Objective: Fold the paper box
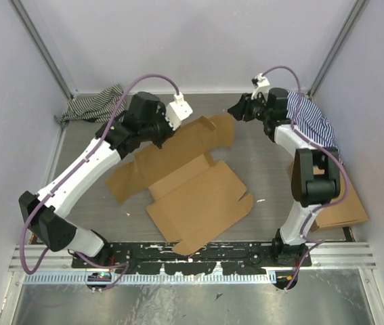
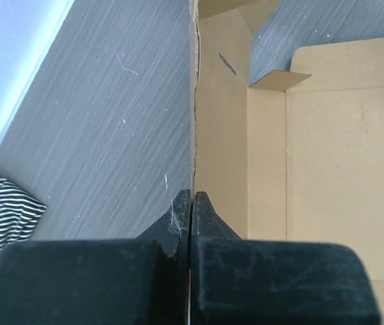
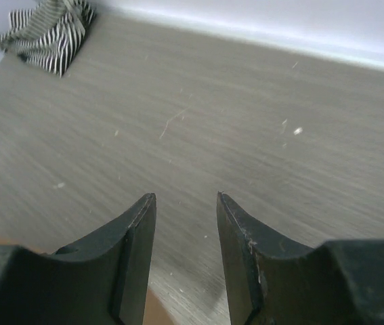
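The paper box (image 1: 198, 193) is a flat die-cut brown cardboard sheet lying mid-table, with flaps lifted at its far side. My left gripper (image 1: 156, 137) is shut on the edge of one raised panel. In the left wrist view that edge runs straight up from the closed fingertips of the left gripper (image 2: 192, 196), with the box's inner face (image 2: 327, 169) to the right. My right gripper (image 1: 234, 110) hovers open at the far right flap. Between the fingers of the right gripper (image 3: 186, 198) only bare table shows; a sliver of cardboard (image 3: 152, 313) lies below them.
A striped cloth (image 1: 93, 105) lies bunched at the back left corner, also seen as the striped cloth (image 3: 46, 34) in the right wrist view. Another striped cloth (image 1: 310, 118) lies behind and under the right arm. A second flat cardboard piece (image 1: 344, 206) sits at the right edge. Walls enclose three sides.
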Tool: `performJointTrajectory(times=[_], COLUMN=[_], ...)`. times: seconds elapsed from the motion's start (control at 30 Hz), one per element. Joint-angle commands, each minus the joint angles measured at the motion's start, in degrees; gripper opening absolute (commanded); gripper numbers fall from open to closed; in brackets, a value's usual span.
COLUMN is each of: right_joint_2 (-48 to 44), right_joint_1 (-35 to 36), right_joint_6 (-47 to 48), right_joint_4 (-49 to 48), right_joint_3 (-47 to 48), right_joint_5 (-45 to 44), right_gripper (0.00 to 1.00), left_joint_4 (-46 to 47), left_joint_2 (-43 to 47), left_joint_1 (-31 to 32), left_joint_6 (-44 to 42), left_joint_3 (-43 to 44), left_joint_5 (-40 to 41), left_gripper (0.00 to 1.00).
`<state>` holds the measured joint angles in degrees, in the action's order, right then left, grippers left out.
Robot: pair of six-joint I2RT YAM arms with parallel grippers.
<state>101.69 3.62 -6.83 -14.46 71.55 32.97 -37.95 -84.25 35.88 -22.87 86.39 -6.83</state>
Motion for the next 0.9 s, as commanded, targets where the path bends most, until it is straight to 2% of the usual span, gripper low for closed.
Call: performJointTrajectory(times=[0.0, 0.17, 0.57, 0.87], right_joint_2=[7.41, 11.58, 7.19, 4.32], right_joint_1=[-0.95, -1.24, -1.51, -1.53], right_joint_6=[-0.83, -0.92, -1.07, -2.03], right_joint_4=[-3.88, -11.22, -23.29, -22.78], right_joint_3=[3.25, 1.48, -13.43, -15.13], right_joint_5=[13.65, 22.18, 31.32, 36.16], right_gripper=[0.46, 0.46, 0.47, 0.47], left_joint_4=[-1.42, -0.55, 3.86, 5.18], left_joint_2=[0.62, -1.85, -5.15, -7.08], left_joint_1=[5.17, 8.24, 14.74, 18.6], left_joint_6=[-6.07, -7.25, -8.67, -8.29], left_joint_3=[-1.69, -2.79, -7.12, -8.62], left_joint_5=[8.43, 16.13, 30.74, 38.26], left_gripper=[0.0, 0.0, 0.0, 0.0])
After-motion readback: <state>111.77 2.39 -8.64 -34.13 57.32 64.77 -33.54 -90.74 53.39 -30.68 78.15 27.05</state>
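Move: My right hand, open and empty, is high at the far right. The box's far-right flap lies about 5 cm back, 5 cm left and 11 cm below it; the striped cloth is some 19 cm right, 5 cm back and 19 cm below. My left hand already pinches the lifted far wall's edge; from it the flap lies about 10 cm ahead, 17 cm right and 15 cm lower, and the flat panel's middle 11 cm back, 6 cm right and 25 cm down. I drop my right hand quickly by about 10 cm, then draw it back and somewhat left to come in close beside the far-right flap, swinging the fingers counter-clockwise towards it, half open throughout. Meanwhile my left hand keeps its pinch on the wall edge and lowers it some 7 cm, rolling roughly 30 degrees with its left side rising. ##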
